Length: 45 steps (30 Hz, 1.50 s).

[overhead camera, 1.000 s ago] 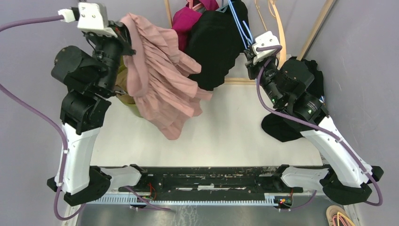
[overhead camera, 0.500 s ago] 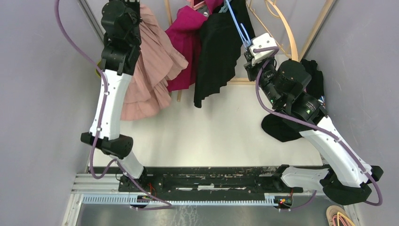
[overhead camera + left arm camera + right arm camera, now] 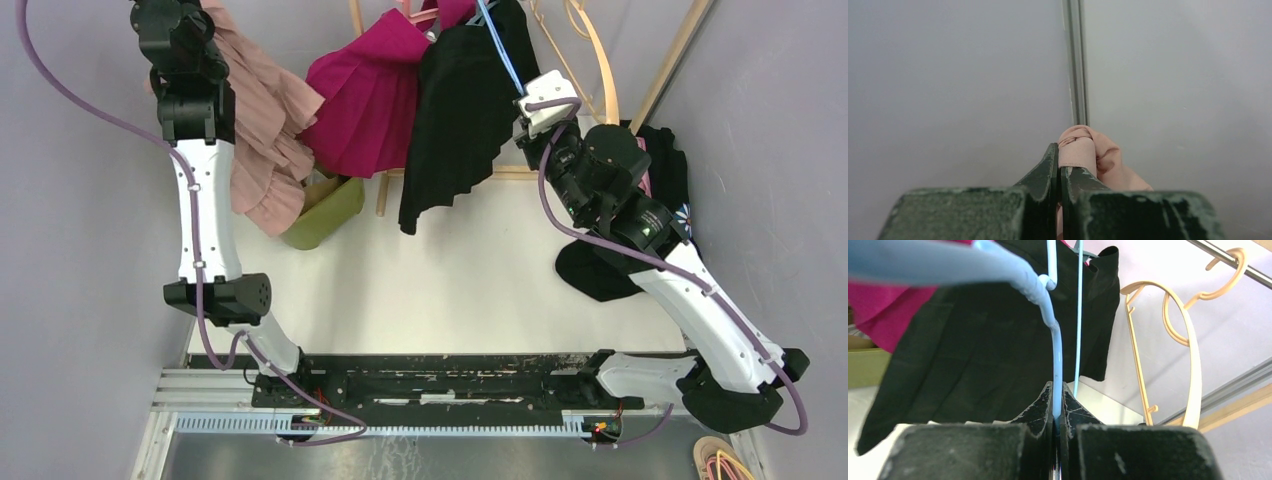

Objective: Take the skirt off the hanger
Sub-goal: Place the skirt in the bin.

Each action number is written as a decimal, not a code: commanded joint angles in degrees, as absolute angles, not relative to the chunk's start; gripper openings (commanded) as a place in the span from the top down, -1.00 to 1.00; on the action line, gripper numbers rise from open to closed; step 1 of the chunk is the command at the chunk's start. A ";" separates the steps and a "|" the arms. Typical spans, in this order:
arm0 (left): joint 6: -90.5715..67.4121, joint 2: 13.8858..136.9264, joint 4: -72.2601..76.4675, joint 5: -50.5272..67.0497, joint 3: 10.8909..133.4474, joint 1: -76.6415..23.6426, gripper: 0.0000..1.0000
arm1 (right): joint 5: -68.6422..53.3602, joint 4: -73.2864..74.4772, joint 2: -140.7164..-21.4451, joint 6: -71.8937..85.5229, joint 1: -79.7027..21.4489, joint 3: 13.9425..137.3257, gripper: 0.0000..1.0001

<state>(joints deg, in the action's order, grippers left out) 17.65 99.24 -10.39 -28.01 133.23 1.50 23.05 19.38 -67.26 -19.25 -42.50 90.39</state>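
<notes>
The pink pleated skirt (image 3: 262, 140) hangs at the far left, high by the wall. My left gripper (image 3: 1059, 150) is shut on its waistband (image 3: 1079, 150), pinched between the fingers. The light blue hanger (image 3: 500, 50) reaches up to the rack at the back. My right gripper (image 3: 1057, 387) is shut on the hanger's wire (image 3: 1056, 355), and in the top view it sits just below the hanger (image 3: 527, 98). The pink skirt hangs well apart from the blue hanger.
A magenta skirt (image 3: 365, 100) and a black skirt (image 3: 455, 110) hang from the rack between the arms. Bare wooden hangers (image 3: 592, 45) hang to the right. An olive-green box (image 3: 325, 212) sits under the pink skirt. Dark clothes (image 3: 600, 272) lie at the table's right.
My left arm has swung to the far left, carrying the pink skirt away from the rack. The right arm has hardly moved. The magenta and black skirts have swung.
</notes>
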 commanded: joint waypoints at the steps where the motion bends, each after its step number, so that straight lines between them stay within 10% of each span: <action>1: 15.69 101.16 -3.78 -28.36 133.65 2.97 0.94 | 23.63 17.04 -68.31 -19.68 -41.20 90.27 0.99; 33: -6.34 76.29 -8.08 -25.69 57.44 -9.36 0.93 | 24.61 24.20 -62.27 -12.49 -38.02 84.71 0.99; 41: -3.67 78.30 -11.12 -26.16 68.63 -9.32 -0.77 | 26.44 26.25 -64.89 -12.69 -37.44 86.91 0.99; 45: -4.19 78.96 -15.71 -23.78 75.08 -9.36 -0.97 | 27.46 26.65 -68.07 -12.77 -36.51 89.82 0.99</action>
<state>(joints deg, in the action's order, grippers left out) -3.31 79.26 -13.93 -24.40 67.59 -9.45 24.82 28.23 -66.06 -13.30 -37.52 85.01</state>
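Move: The left hand holds the pink skirt high up; the bin lies some 53 cm below it, about 10 cm to its right and 5 cm back. The magenta skirt hangs about 30 cm to this hand's right, level with it in reach and 30 cm lower; the black skirt some 15 cm farther right, 3 cm nearer the base. From the right hand the bin is roughly 46 cm left, 9 ahead and 40 below. Left hand sinks 40 cm and rightward to the bin, opens wide, rises; right lowers the blue hanger 7 cm. ##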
